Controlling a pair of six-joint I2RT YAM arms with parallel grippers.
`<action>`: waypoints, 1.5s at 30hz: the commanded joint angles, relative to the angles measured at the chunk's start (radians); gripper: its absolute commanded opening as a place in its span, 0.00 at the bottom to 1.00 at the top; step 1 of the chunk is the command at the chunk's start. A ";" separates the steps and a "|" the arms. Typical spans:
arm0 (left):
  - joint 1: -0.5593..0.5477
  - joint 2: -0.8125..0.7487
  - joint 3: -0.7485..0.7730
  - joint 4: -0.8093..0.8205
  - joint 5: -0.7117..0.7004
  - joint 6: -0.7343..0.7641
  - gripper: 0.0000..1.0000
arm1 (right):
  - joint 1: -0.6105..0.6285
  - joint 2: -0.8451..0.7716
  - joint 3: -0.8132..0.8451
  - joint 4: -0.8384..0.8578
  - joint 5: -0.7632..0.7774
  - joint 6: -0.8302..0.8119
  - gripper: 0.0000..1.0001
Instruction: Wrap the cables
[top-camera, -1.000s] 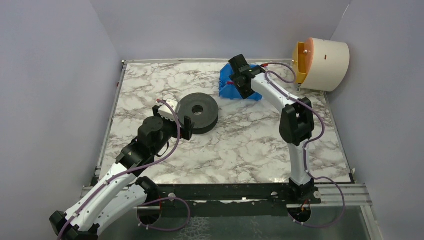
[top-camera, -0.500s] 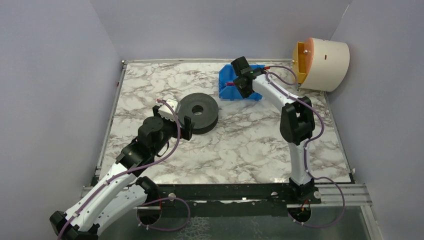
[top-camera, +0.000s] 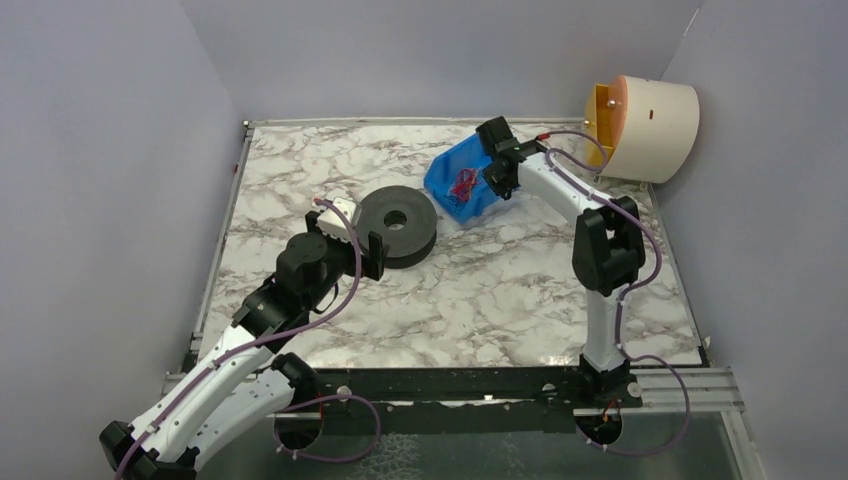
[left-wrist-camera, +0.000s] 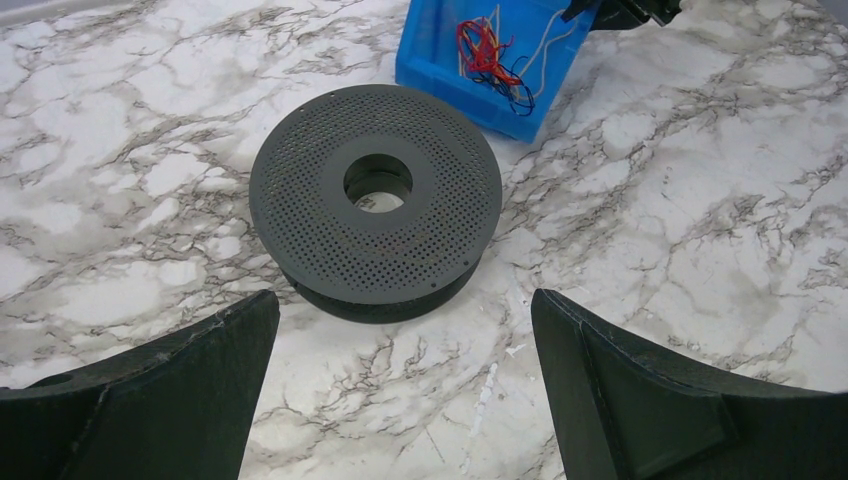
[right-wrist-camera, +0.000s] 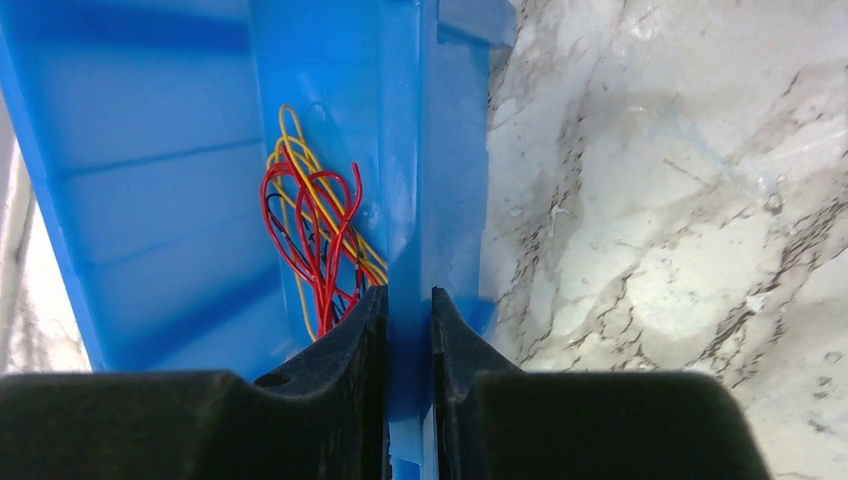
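Observation:
The cables (right-wrist-camera: 315, 215), a tangle of thin red and yellow-orange wires, lie inside a blue bin (top-camera: 447, 180) at the back of the marble table. The bin is tipped and skewed, its open side toward the spool. My right gripper (right-wrist-camera: 408, 300) is shut on the bin's right wall (right-wrist-camera: 400, 150), one finger inside by the wires, one outside. A black perforated spool (left-wrist-camera: 300, 200) lies flat mid-table. Just in front of it my left gripper (left-wrist-camera: 405, 330) stands wide open and empty. The left wrist view also shows the bin (left-wrist-camera: 430, 60) with the cables (left-wrist-camera: 485, 55).
A beige drum with an orange end (top-camera: 650, 125) sits at the back right corner, beyond the table edge. Grey walls close in the table on the left, back and right. The black rail (top-camera: 450, 385) with the arm bases runs along the near edge.
My right gripper has closed on the bin's wall and tipped and swung the bin toward the spool, so the cables now show from above. The left arm has not moved.

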 joint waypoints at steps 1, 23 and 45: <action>-0.002 0.004 0.000 0.011 -0.015 0.006 0.99 | -0.012 -0.066 -0.020 0.065 0.011 -0.175 0.04; -0.002 -0.006 -0.006 0.024 -0.002 0.012 0.99 | -0.233 -0.369 -0.411 0.382 -0.557 -1.051 0.01; -0.002 -0.002 -0.008 0.027 0.008 0.013 0.99 | -0.253 -0.228 -0.300 0.297 -0.480 -1.158 0.05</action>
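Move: My right fingers are already shut on the rim of the blue bin; the bin's middle lies about 4 cm to their left, 3 cm back and 4 cm below. The cables inside lie some 5 cm left and 4 cm back of that hand, 7 cm down. The dark reel stands about 16 cm left and 10 cm back, 6 cm lower. From my left hand the bin is roughly 20 cm ahead, 22 cm to the right and 17 cm below. I keep the rim pinched in my right hand and swing the bin around, turning it nearly 60 degrees counter-clockwise while carrying it right about 8 cm, away from the reel, and then back some 5 cm, rising a little on the way. With the turn done I ease forward a couple of centimetres and lower my hand to about its starting height, still gripping. ##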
